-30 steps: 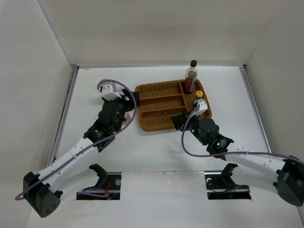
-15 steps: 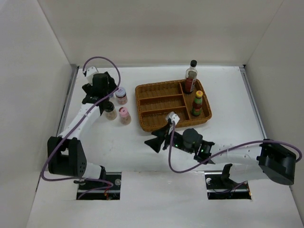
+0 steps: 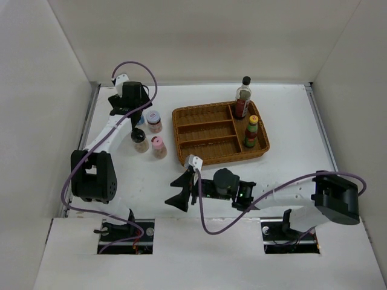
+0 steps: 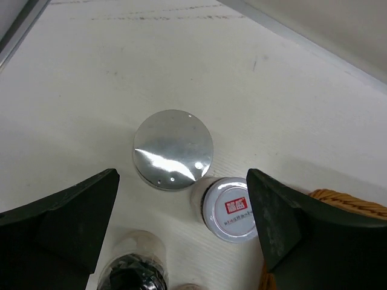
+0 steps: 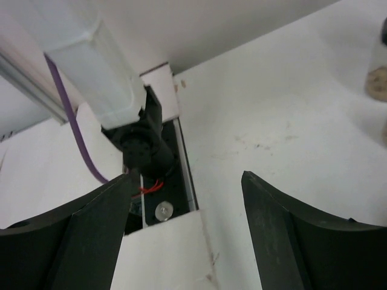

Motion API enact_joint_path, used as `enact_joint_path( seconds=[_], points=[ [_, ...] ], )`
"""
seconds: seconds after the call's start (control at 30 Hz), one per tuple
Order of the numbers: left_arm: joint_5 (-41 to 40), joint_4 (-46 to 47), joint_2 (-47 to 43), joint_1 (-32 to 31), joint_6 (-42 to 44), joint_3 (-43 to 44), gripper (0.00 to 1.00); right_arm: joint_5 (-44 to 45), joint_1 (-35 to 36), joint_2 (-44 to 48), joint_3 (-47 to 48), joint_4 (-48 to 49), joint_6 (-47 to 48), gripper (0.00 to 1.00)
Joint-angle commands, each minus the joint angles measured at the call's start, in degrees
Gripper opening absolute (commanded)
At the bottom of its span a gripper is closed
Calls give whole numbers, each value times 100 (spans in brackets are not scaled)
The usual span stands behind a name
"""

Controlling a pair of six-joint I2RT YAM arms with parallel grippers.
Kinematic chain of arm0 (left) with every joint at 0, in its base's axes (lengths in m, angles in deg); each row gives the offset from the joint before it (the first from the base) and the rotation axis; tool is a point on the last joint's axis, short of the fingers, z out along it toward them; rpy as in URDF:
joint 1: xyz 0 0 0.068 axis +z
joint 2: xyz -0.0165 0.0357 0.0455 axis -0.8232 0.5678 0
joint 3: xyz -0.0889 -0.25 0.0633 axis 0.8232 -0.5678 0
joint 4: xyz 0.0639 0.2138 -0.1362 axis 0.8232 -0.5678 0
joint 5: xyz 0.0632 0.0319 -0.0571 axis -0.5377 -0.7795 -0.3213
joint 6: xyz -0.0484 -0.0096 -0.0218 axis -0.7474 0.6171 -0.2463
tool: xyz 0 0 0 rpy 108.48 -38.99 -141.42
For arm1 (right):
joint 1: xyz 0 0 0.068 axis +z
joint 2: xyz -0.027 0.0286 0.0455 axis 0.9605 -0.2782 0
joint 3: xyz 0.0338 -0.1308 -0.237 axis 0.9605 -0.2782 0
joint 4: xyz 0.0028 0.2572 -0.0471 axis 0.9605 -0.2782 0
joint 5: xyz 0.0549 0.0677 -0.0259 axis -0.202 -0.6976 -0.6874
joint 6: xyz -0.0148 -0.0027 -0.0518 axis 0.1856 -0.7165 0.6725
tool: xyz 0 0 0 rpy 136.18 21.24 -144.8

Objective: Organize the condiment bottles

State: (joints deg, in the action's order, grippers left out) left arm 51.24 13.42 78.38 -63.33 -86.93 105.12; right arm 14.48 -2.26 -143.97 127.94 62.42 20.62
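Note:
My left gripper (image 3: pixel 138 119) hangs open over the jars left of the wicker basket (image 3: pixel 205 115). In the left wrist view its gripper (image 4: pixel 181 181) has a silver-lidded jar (image 4: pixel 173 149) and a patterned white-lidded jar (image 4: pixel 233 208) below between the jaws, with a black-lidded jar (image 4: pixel 130 275) at the bottom edge. The top view shows the white-lidded jar (image 3: pixel 153 118), the black-lidded jar (image 3: pixel 140 140) and a pink-lidded jar (image 3: pixel 158 145); the silver one is hidden under the gripper. A tall black-capped bottle (image 3: pixel 243 96) stands at the back of the basket's right compartment. A yellow-capped bottle (image 3: pixel 251 132) stands in its right compartment. My right gripper (image 3: pixel 180 191) is open and empty.
The basket's three long left compartments hold nothing. The right wrist view (image 5: pixel 187 181) looks over the table's front edge at the left arm's base mount (image 5: pixel 145 151) and its purple cable (image 5: pixel 75 139). The basket rim (image 4: pixel 351 202) lies right of the left gripper. Walls enclose the table.
My right gripper has swung left, away from the basket, to the front of the table. My left arm has stretched back to the far left and now hangs over the jars.

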Motion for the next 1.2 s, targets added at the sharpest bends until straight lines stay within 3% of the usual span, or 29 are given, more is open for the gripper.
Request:
enact_joint_path(
  seconds=[0.0, 0.37, 0.63, 0.93, 1.17],
  points=[
    [-329, 32, 240, 32, 292, 303, 87, -109, 245, -156, -149, 472, 136, 78],
    [-550, 103, 751, 76, 406, 637, 79, 445, 369, 231, -430, 631, 426, 75],
    [-716, 471, 681, 146, 644, 444, 39, 1270, -131, 924, -904, 885, 418, 79],
    [-1095, 1614, -760, -266, 1065, 505, 37, 2518, -975, 1733, -1713, 1588, -56, 80],
    [-743, 1439, -761, -1566, 1180, 945, 37, 3204, -1494, 2621, -2223, 1677, -320, 81]
  ],
)
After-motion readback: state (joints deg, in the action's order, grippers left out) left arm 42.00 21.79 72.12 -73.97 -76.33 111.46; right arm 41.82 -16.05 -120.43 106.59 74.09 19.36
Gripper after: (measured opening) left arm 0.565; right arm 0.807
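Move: Just ahead of the left hand, about 2 cm out, 1 cm left and 7 cm below, stands the silver-lidded jar. The lilac-lidded jar is 2 cm back, 7 cm right; the black-capped bottle 9 cm back, 1 cm right, both some 9 cm below. From the right hand the silver-lidded jar is roughly 37 cm ahead, 16 cm left, 10 cm below; the wicker tray's middle about 28 cm ahead, 18 cm right, 16 cm below. Sinking about 4 cm and easing slightly forward, the left fingers close on the silver-lidded jar near its lid, then lift it some 15 cm, swinging right towards the tray late on while tipping up. The open, empty right hand first dips back, then sweeps right and forward towards the tray's near edge, turning clockwise about 40 degrees. ##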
